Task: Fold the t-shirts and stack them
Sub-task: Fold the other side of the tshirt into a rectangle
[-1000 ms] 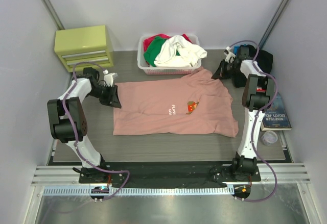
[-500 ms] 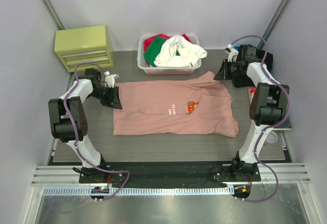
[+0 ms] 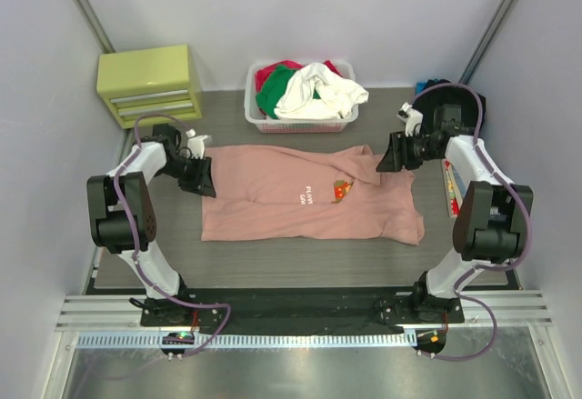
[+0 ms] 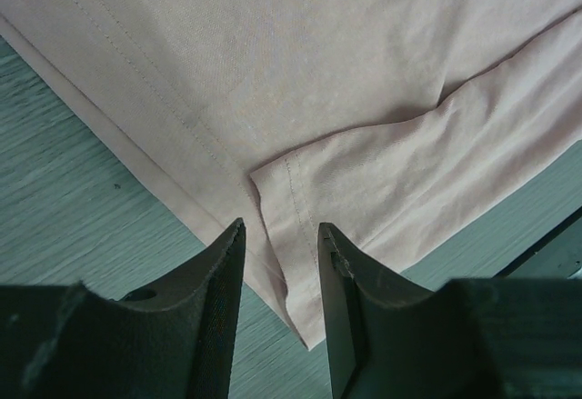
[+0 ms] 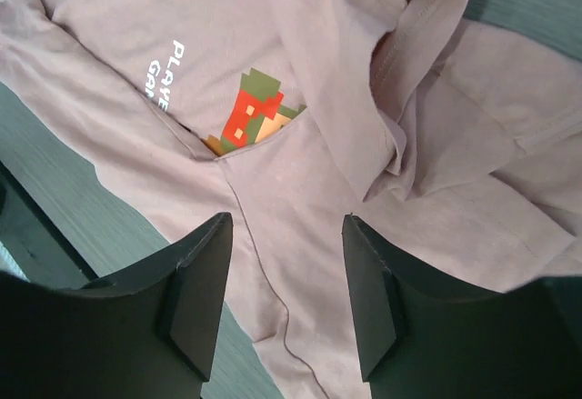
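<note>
The salmon-pink t-shirt (image 3: 300,208) lies spread across the table, its pixel print (image 3: 343,190) showing right of centre. My left gripper (image 3: 202,179) is at its left edge. In the left wrist view this gripper (image 4: 280,231) is open a little, with a flat corner of the pink cloth (image 4: 318,72) lying between and below its fingers. My right gripper (image 3: 386,158) hovers over the shirt's back right part, open and empty (image 5: 286,226). A loose fold of pink cloth (image 5: 409,81) lies rumpled beside the print (image 5: 255,113). A black bundle, perhaps the black t-shirt (image 3: 457,101), sits at the back right.
A white basket (image 3: 300,126) heaped with white, green and red clothes stands at the back centre. A yellow-green drawer chest (image 3: 150,81) occupies the back left corner. The right arm hides most of what lies along the right wall.
My right gripper has opened and let go of the shirt's back right part, which dropped onto the shirt. It moved from the back right corner forward over the cloth. The left arm stayed put.
</note>
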Action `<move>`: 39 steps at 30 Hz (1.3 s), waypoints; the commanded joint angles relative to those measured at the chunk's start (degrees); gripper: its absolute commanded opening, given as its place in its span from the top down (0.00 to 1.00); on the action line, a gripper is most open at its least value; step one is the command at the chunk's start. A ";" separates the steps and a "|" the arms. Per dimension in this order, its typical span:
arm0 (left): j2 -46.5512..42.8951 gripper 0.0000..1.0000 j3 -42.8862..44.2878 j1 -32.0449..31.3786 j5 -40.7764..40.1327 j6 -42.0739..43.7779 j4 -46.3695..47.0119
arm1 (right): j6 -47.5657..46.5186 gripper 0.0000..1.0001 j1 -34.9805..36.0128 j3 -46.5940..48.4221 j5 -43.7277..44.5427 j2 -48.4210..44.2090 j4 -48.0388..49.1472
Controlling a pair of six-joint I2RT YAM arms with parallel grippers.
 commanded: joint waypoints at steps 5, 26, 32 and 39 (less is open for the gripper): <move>-2.52 0.61 -2.63 -0.16 -1.38 1.38 2.82 | -2.46 0.42 -1.11 1.46 0.63 -2.11 1.33; -3.67 0.61 -4.48 -0.16 -2.52 0.32 4.05 | 13.62 0.44 2.85 29.32 1.60 28.75 8.46; -3.49 0.61 -4.57 -0.16 -3.75 0.85 3.88 | 13.19 0.44 4.17 26.08 1.43 27.01 8.55; -2.61 0.61 -4.57 -0.16 -3.75 0.50 4.23 | 11.52 0.44 4.26 20.80 0.90 24.36 8.46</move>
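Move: The next grip for the right hand is the far folded edge of the t-shirt, roughly 12 cm ahead, 3 cm to its left and 9 cm down. The flap it has just laid over lies some 4 cm ahead and 10 cm beneath; the pixel print is about 10 cm left and 3 cm back, equally low. From the left hand, that far edge is roughly 14 cm ahead, 43 cm right and 3 cm lower. Up a couple of centimetres off the flap, then forward and down in a low reach of about 13 cm, the right hand swings out to the shirt's far folded edge. It finally eases back some 2 cm while sinking further, bringing its still half-open fingers to either side of the fold; touch can't be made out. The left hand settles about 2 cm down and back at the shirt's left edge. ##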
